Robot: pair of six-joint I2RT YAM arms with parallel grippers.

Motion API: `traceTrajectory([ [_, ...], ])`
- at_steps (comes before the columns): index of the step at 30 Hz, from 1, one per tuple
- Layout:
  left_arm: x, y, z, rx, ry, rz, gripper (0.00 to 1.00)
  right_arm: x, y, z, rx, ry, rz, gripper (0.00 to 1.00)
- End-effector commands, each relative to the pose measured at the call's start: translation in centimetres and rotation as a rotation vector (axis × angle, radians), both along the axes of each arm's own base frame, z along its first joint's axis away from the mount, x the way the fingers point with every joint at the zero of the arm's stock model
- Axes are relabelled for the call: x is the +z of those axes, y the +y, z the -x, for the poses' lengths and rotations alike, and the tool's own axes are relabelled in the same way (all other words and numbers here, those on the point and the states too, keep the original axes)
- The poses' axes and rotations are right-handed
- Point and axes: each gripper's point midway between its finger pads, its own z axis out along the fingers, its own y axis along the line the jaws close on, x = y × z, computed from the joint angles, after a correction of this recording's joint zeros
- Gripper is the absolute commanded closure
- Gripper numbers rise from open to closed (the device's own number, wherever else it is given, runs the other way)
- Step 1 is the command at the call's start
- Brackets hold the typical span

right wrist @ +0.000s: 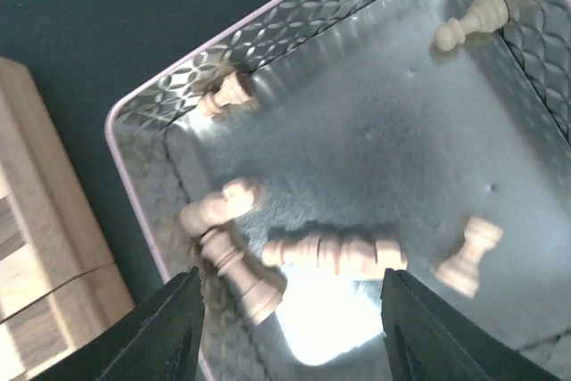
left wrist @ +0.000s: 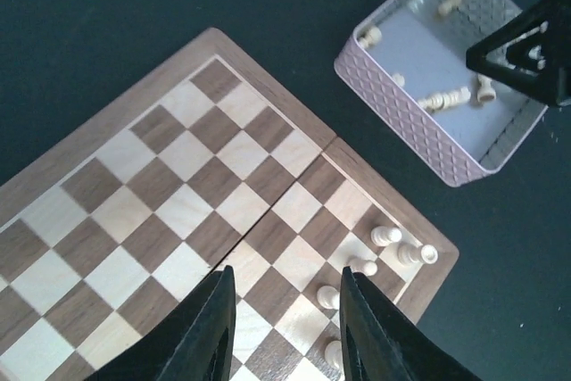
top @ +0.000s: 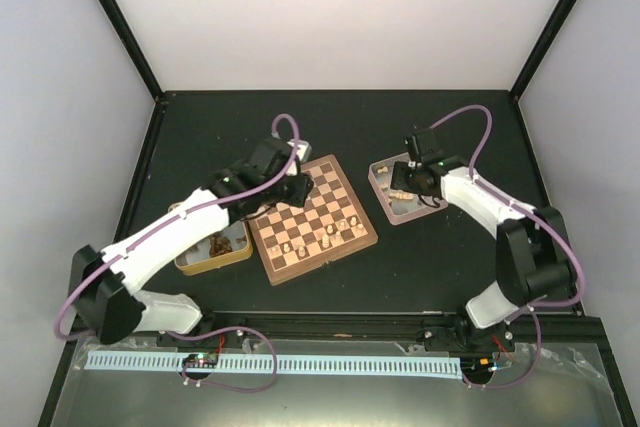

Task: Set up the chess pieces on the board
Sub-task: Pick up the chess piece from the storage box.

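The board [top: 312, 209] lies between my arms, with several cream chess pieces [top: 327, 238] standing along its near-right edge. In the left wrist view the pieces [left wrist: 386, 236] cluster at the board's [left wrist: 178, 194] right corner. My left gripper [left wrist: 285, 314] is open and empty, hovering over the board's squares just left of those pieces. My right gripper [right wrist: 290, 310] is open and empty above the pink-rimmed metal tray [right wrist: 294, 15]. Several pieces lie on their sides in that tray. A long one [right wrist: 335, 253] lies between the fingers and another [right wrist: 241, 274] lies by the left finger.
A gold tray [top: 236, 254] holding dark pieces sits left of the board, under my left arm. The pink tray [top: 382, 190] stands right of the board, also in the left wrist view [left wrist: 419, 131]. The board's edge [right wrist: 36, 220] lies close to the tray's left side.
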Motion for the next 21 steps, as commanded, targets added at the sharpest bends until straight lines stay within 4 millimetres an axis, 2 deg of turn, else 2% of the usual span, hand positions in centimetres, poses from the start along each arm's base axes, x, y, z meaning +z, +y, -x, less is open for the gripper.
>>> traceTrajectory([
  [1,2.3,1.2,-0.5,0.065,-0.067,0.166,0.66,-1.5,-0.1,-1.4,0.004,0.062,-0.004,0.46],
  [4,2.4,1.8,-0.4,0.078,-0.083,0.205,0.65,-3.2,0.4,-1.1,0.012,0.124,-0.014,0.49],
  [9,1.8,1.1,-0.5,0.052,-0.056,0.221,0.64,-5.1,-0.6,-0.9,0.013,0.173,0.064,0.51],
  [12,1.5,0.8,-0.7,0.036,-0.029,0.209,0.64,-5.9,-1.0,-0.7,0.038,0.21,0.113,0.57],
  [14,1.2,0.7,-0.7,0.03,-0.012,0.199,0.65,-6.6,-0.9,-0.6,0.06,0.233,0.123,0.66],
  [21,0.9,1.0,-0.8,0.034,-0.003,0.199,0.65,-7.2,-1.4,-1.6,0.057,0.239,0.172,0.69],
])
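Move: The long chess piece lying crosswise in the light-coloured storage box is about 8 cm below the right hand, some 2 cm ahead and 1 cm to its right. From the right hand, at about the same depth, the knight is roughly 4 cm ahead and 3 cm left, the slim piece 1 cm ahead and 3 cm left, and the rook 1 cm ahead and 6 cm right. From the left hand, the long piece is about 8 cm ahead, 23 cm right and 18 cm below. The right hand sinks almost straight down, about 7 cm, into the storage box to the middle of the long chess piece lying there, tipping its fingers some 15 degrees closer to vertical on the way. Its fingers narrow from a little over half open to about a third, ending at either side of the piece's middle; whether they touch it can't be made out. ##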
